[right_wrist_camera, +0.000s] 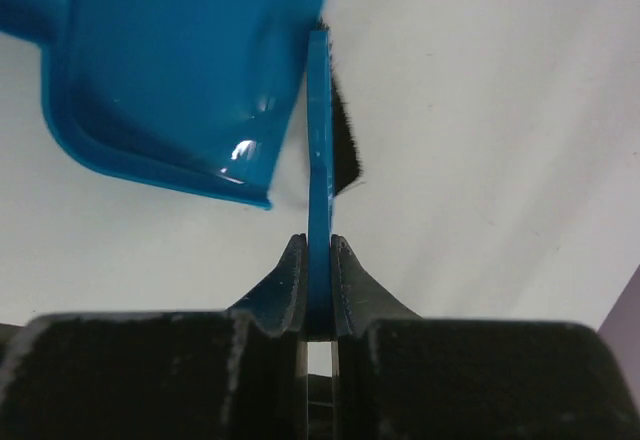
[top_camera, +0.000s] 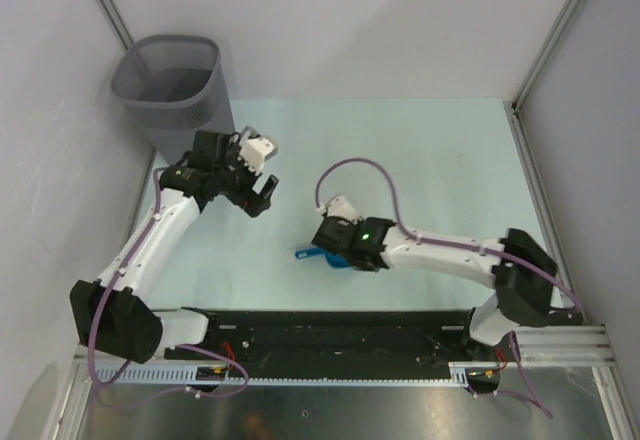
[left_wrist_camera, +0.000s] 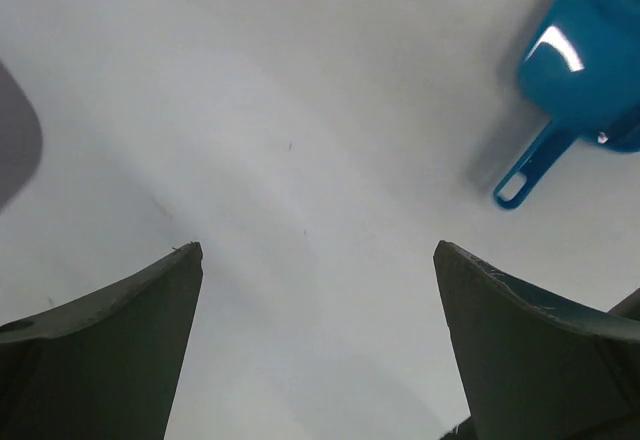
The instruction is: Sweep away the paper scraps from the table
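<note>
No green paper scraps show on the pale mint table (top_camera: 440, 160) in any view. My right gripper (top_camera: 340, 250) is shut on the thin handle of the blue brush (right_wrist_camera: 319, 150), whose black bristles (right_wrist_camera: 345, 140) point away from me. The blue dustpan (right_wrist_camera: 170, 70) lies on the table just left of the brush, and looks empty. It also shows in the left wrist view (left_wrist_camera: 585, 60) with its handle toward me. My left gripper (top_camera: 262, 198) is open and empty, held above bare table to the left of the dustpan.
A grey mesh wastebasket (top_camera: 172, 85) stands on the table's far left corner. Grey walls and metal frame posts (top_camera: 555, 35) enclose the table. A black rail (top_camera: 330, 332) runs along the near edge between the arm bases.
</note>
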You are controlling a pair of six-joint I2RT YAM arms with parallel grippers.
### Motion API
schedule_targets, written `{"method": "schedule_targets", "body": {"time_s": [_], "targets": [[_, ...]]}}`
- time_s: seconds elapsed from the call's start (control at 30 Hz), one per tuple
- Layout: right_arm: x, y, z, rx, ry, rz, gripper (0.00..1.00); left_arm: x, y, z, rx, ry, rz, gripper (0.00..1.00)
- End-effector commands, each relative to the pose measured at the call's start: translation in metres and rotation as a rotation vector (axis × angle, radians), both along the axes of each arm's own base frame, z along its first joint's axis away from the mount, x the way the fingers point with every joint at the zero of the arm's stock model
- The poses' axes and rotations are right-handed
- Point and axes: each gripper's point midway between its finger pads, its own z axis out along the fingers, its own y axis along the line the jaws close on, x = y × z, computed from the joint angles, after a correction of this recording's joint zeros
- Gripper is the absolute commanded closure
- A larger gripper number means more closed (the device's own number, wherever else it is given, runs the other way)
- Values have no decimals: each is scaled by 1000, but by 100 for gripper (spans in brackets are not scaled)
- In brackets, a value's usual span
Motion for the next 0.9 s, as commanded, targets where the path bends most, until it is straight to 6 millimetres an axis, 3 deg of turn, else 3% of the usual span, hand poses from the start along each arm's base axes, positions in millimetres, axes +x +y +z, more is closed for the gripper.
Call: {"method": "schedule_targets", "body": {"time_s": [0.0,0.1,0.13,0.27,0.37,0.4,0.43,0.47,0.5,0.53,0.57,0.63,0.7,0.73,0.77,0.8,0.83,0.87], "targets": [[-5,21,-23,-89,-35,-42,100,-13,28,-26,0,92,113,0],[-16,44,-33,-143,-30,17,100,-23,31,-35,-14,110,103,0],[-19,48,-47,-192,-15,34,100,-25,33,-37,-18,115,108,0],[-30,77,-67,-198,12,95,98,-26,42,-43,-22,112,128,0],[-36,98,-77,-170,46,130,80,-28,46,-52,-22,131,144,0],[-36,106,-75,-153,47,140,63,-28,48,-54,-20,136,150,0],[-36,110,-74,-157,44,151,53,-29,49,-57,-20,141,152,0],[-39,115,-71,-159,35,175,46,-29,49,-58,-20,143,154,0],[-38,124,-64,-146,17,194,28,-30,50,-60,-20,145,155,0],[-39,130,-59,-139,8,214,26,-30,50,-61,-23,145,156,0],[-42,136,-53,-134,6,260,17,-30,51,-63,-21,148,158,0],[-61,165,-43,-31,42,362,12,-31,51,-65,-25,153,160,0],[-84,195,-19,117,81,509,8,-30,52,-67,-26,154,164,0],[-91,196,-18,153,113,551,8,-31,52,-69,-25,158,164,0],[-110,204,-11,240,198,629,1,-32,52,-71,-24,163,166,0],[-117,215,16,355,200,700,0,-32,53,-72,-23,160,165,0],[-114,212,24,414,239,722,0,-34,53,-75,-23,164,164,0],[-136,210,25,484,357,804,0,-35,53,-76,-23,166,164,0]]}}
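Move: The right hand holds the brush over the blue dustpan, whose middle lies about 7 cm to its left, 5 cm ahead and 10 cm below. The dustpan handle points left, its end some 17 cm to the right hand's left and 2 cm ahead. From the open, empty left hand the dustpan is about 20 cm to the right, 6 cm back and 17 cm below. The right hand carries the brush left and down, some 6 cm each way, its left side dipping about 20 degrees, and opens wide to let go of it on the dustpan's open edge; then it swings counter-clockwise, leftward and back past the handle's near side, rising slightly. The left hand, staying open, shifts down 8 cm, left and a little back. ##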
